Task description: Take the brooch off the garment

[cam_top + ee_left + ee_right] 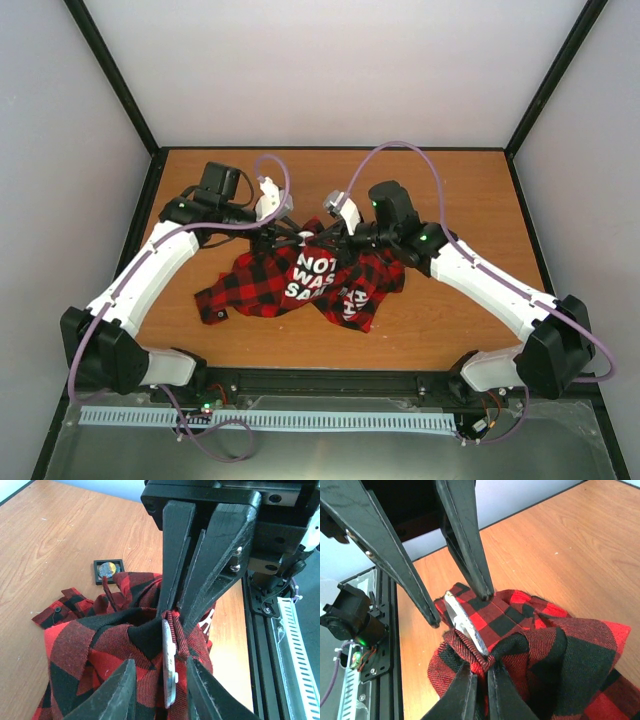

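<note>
The garment (268,282), a red-and-black checked shirt with white letters, lies bunched mid-table. A flat silver brooch (170,666) stands edge-on in a raised fold of it. My left gripper (160,662) is open, and its fingers straddle the brooch with a gap on each side. My right gripper (482,666) is shut on the fabric fold just beside the brooch (465,622). In the top view both grippers, left (303,238) and right (330,240), meet over the shirt's far edge. The brooch's pin is hidden.
A small black square holder (108,570) with a round metal piece sits on the wooden table beyond the shirt. A sleeve cuff (212,312) trails to the left. A black rail (320,385) runs along the near edge by the arm bases.
</note>
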### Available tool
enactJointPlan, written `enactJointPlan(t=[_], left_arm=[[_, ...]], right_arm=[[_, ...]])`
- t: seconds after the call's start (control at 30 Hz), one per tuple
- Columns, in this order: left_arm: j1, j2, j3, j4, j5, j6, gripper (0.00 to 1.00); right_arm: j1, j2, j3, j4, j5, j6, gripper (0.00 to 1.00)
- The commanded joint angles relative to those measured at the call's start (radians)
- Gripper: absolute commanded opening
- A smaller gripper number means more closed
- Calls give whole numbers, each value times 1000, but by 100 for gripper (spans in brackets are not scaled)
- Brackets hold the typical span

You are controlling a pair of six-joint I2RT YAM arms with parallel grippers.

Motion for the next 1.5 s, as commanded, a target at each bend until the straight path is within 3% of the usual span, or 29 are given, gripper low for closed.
enactJointPlan(t=[0.0,0.07,0.17,0.33,0.4,0.7,0.8,0.87,1.03,1.3,1.47], left_arm=[[8,10,55,-91,2,90,30],[8,15,54,-106,-14,104,28],[8,31,59,-122,-25,112,15],[8,49,75,-137,1,108,9],[8,49,79,-136,15,107,1],[11,2,83,-26,37,-31,1],[22,-63,62,119,10,-151,1],[28,-119,32,227,5,-217,1],[28,-229,-43,418,50,-315,1],[29,-228,-53,428,219,-460,1],[28,-251,-76,456,267,-474,1]], right_arm=[[8,6,42,-38,12,-40,3],[10,7,51,-49,19,-47,3],[14,10,62,-60,23,-54,3],[23,20,74,-72,32,-59,3],[25,24,78,-78,42,-59,3],[26,-4,65,4,149,15,15],[25,-70,14,111,175,69,37],[25,-125,-50,222,168,99,44],[20,-201,-110,366,148,143,50],[-3,-230,-138,556,-12,233,52],[-3,-248,-171,610,-95,256,52]])
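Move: The brooch, a white disc seen edge-on, sits between the left gripper's open fingers, about 1 cm to the right of that hand and 1 cm below. The right fingers are shut on the garment fold beside it, with the brooch some 3 cm to their left and 1 cm back. From the left hand, the lettering hangs about 3 cm back, level sideways and 15 cm down; the sleeve cuff lies roughly 5 cm back, 23 cm left and 25 cm down. Sink the left gripper a little and close its fingers on the brooch's edge while the right gripper keeps its pinch on the fold. Then open the right fingers about halfway, letting go of the garment, and raise both hands some 12 cm, drifting slightly back, with the wrists tilting so the fingers come nearer level, the left keeping its grip on the brooch. ##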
